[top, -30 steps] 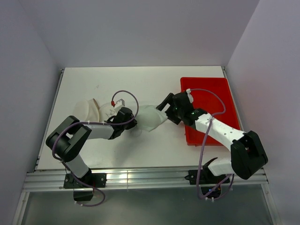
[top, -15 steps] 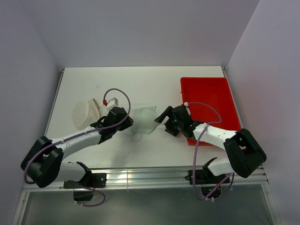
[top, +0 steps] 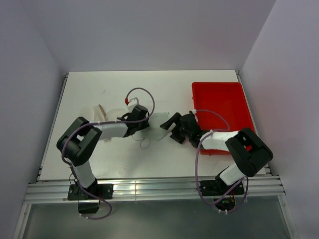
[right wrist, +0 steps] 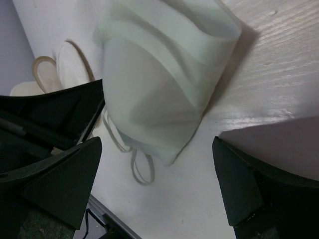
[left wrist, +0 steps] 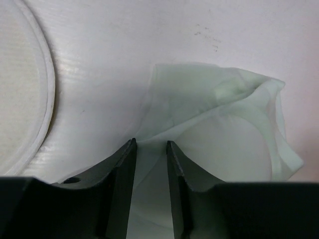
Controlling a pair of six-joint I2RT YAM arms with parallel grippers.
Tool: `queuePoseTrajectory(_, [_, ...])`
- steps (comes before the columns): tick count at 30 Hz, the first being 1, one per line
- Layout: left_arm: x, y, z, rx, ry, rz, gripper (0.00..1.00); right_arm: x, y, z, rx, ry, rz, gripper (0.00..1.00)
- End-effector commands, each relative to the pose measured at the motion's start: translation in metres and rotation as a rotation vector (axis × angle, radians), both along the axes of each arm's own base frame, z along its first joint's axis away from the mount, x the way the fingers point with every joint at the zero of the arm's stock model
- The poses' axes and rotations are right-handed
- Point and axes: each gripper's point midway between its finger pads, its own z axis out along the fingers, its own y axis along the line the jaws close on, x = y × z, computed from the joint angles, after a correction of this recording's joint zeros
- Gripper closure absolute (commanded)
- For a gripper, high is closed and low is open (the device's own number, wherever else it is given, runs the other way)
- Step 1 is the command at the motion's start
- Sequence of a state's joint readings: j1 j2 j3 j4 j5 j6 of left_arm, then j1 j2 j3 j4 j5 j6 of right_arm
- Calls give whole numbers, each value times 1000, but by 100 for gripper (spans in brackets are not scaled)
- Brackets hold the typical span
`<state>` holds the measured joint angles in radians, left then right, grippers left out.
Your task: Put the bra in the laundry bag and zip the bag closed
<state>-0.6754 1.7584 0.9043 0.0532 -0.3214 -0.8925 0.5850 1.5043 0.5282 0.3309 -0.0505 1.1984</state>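
The bra (top: 157, 121) lies crumpled on the white table between my two grippers, a thin strap loop (top: 144, 144) trailing toward the near edge. My left gripper (top: 147, 124) is at its left side. In the left wrist view the left gripper (left wrist: 150, 143) has its jaws a narrow gap apart, and the bra (left wrist: 224, 124) fabric runs loosely between and beyond them. My right gripper (top: 170, 128) stands wide open just right of the bra. The right wrist view shows the bra (right wrist: 159, 84) ahead of the right gripper (right wrist: 157, 145). The laundry bag (top: 93, 116) lies left of the left gripper, and its disc face (left wrist: 22, 84) also shows in the left wrist view.
A red tray (top: 224, 99) sits at the right of the table, behind the right arm. The laundry bag's cream rims (right wrist: 62, 62) show beyond the bra in the right wrist view. Grey walls close in the table on three sides.
The left jaws have come apart from shut. The left wrist moved back toward the bra after swinging left. The right gripper drew nearer and lower, staying wide open. The bra shifted slightly left.
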Motion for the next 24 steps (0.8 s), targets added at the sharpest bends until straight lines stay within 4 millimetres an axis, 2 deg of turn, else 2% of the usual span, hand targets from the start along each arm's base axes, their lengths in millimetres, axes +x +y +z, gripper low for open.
queuePoseTrajectory(1, [13,-3,-4,19,-21,-5,63,-9,-3,-22,-34,31,-15,0])
queuePoseTrajectory(7, [6,-3,-33,60,59,-16,76,-13,11,-45,-17,81,-14,0])
queuePoseTrajectory(8, [3,-2,-44,74,86,-19,83,-14,12,-48,-12,91,-13,0])
queuePoseTrajectory(9, [1,-2,-49,76,99,-23,87,-14,13,-53,1,102,-24,0])
queuePoseTrajectory(10, [-1,-2,-56,82,113,-23,96,-15,14,-55,6,108,-27,0])
queuePoseTrajectory(11, [-3,-2,-59,77,122,-25,100,-15,14,-57,12,114,-32,0])
queuePoseTrajectory(16, [-15,-5,-69,40,158,-44,100,-14,11,-68,45,133,-91,0])
queuePoseTrajectory(24, [-34,-7,-74,-25,192,-59,100,0,7,-60,106,105,-197,1])
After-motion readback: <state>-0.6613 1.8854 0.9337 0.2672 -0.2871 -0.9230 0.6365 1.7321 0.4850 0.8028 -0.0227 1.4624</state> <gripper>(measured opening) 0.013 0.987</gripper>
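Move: The pale green bra lies flat, its middle some 5 cm to the right of the half-open left gripper and 1 cm back, barely below the tips. From the wide-open right gripper, that middle is about 4 cm left, 3 cm ahead and 3 cm below. The round white lid is roughly 14 cm left and 4 cm ahead of the left gripper, with the cream laundry bag about 24 cm left and 5 cm ahead of it. Slide the left gripper about 4 cm forward and to the right, slightly down, into the bra's left part. Shut the fingers fully on the way to pinch the cloth there, then hold. Meanwhile bring the right gripper some 4 cm left and 2 cm forward at nearly level height, jaws kept wide open around the bra's right part, rolling its left side up about 15 degrees. ##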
